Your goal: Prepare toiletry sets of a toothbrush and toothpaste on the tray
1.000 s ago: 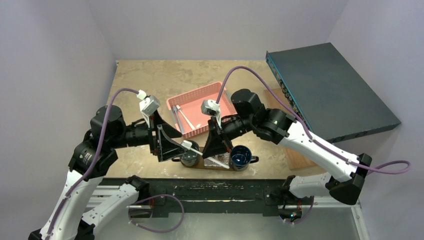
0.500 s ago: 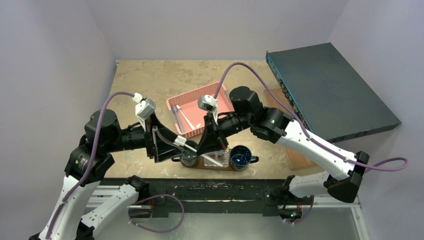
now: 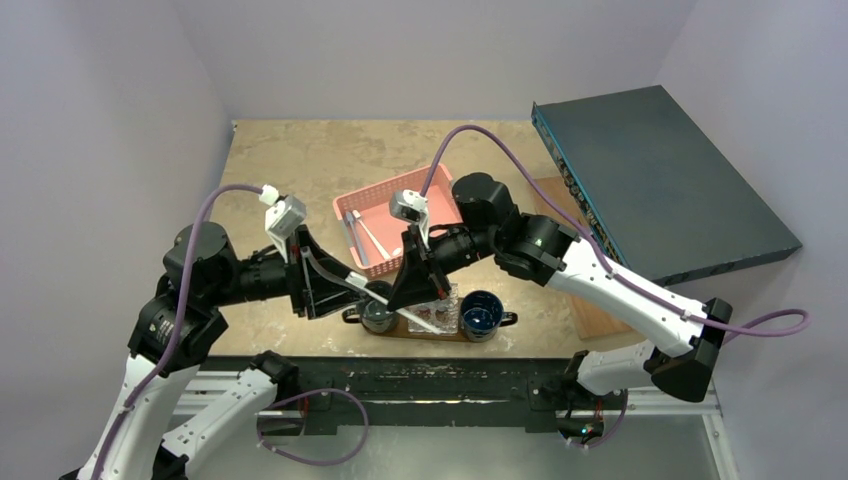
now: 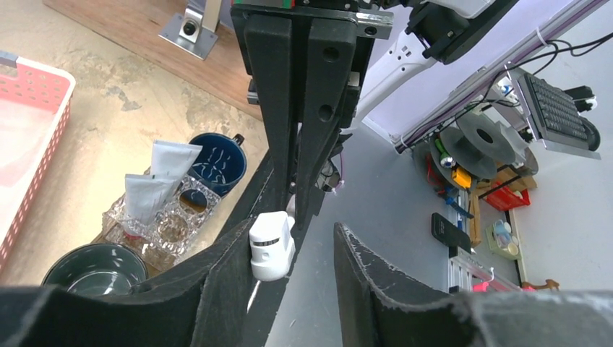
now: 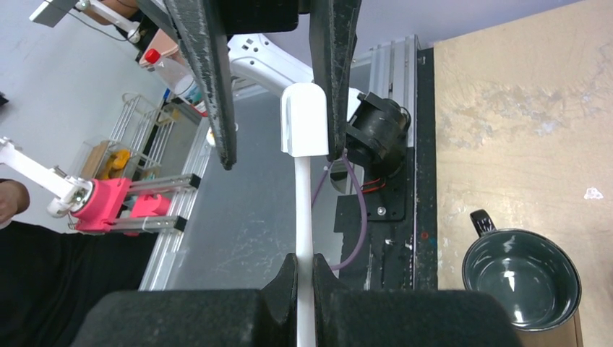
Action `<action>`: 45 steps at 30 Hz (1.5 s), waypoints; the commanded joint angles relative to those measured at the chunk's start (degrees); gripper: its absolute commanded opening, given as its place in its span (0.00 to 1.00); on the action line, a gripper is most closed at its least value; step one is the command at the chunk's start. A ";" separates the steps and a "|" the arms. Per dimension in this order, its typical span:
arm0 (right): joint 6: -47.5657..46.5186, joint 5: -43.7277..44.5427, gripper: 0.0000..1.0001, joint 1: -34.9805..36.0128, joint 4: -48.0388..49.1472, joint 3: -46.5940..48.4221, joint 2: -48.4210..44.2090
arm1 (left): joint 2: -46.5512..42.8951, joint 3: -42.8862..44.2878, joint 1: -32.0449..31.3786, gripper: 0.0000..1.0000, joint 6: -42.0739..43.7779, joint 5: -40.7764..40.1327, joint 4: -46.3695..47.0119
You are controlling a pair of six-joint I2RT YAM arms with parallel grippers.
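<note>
My right gripper (image 5: 304, 266) is shut on the thin handle of a white toothbrush (image 5: 304, 217) and holds it in the air over the table's near edge. The brush's white capped head (image 4: 272, 246) sits between the fingers of my left gripper (image 4: 296, 233). It rests against one finger, with a gap to the other, so the jaws stand open. Two pale toothpaste tubes (image 4: 170, 159) stand in a clear glass holder (image 4: 170, 225) on the dark brown tray (image 3: 405, 329). In the top view the two grippers (image 3: 345, 290) (image 3: 415, 298) meet above the tray.
On the tray a dark grey mug (image 3: 378, 316) stands left of the holder and a blue mug (image 3: 481, 314) right of it. Behind them a pink basket (image 3: 440, 215) holds more toothbrushes (image 3: 370, 235). At the right are a dark box (image 3: 650, 190) and a pale wooden board (image 3: 600, 316).
The left gripper's jaws have narrowed round the capped head. Both arms have shifted a little to the left. The right gripper has kept its hold on the handle.
</note>
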 commanded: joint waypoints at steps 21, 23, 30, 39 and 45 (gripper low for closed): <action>-2.70 12.47 0.51 0.53 -3.42 1.77 -3.87 | -0.16 0.49 0.13 0.00 1.45 -5.55 -0.49; -2.01 15.92 0.55 0.45 -4.09 1.52 -5.34 | -0.01 0.86 0.17 0.00 1.91 -6.65 -2.14; 0.62 35.50 0.58 0.22 -8.34 2.95 -8.83 | 0.80 1.53 -0.59 0.00 3.05 -11.04 -7.14; 3.99 52.36 0.58 -3.60 -10.38 2.89 -7.72 | 1.83 0.88 -17.94 0.00 1.15 -34.17 -7.08; 5.45 60.79 0.58 -4.76 -10.66 3.13 -5.40 | 6.09 2.97 -33.88 0.00 -0.48 -54.97 -8.66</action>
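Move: The toothbrush slants down to the right between the hands: its capped head lies between the left fingers, its middle about 6 cm right of the left hand and 4 cm lower, right at the right hand's grip. From the left hand, the green mug stands some 12 cm ahead and 25 cm below; the clear holder is level with that mug, 12 cm farther right. From the right hand, the basket lies about 32 cm ahead, 1 cm left and 23 cm below. The left fingers close on the toothbrush's head end and pinch it; only then does the right hand open, let go of the handle and back out, forward about 14 cm and 8 cm to its right, swinging some 50 degrees clockwise as it heads towards the basket. Keeping its pinch, the left hand sinks about 5 cm and dips its fingertips towards the tray. ##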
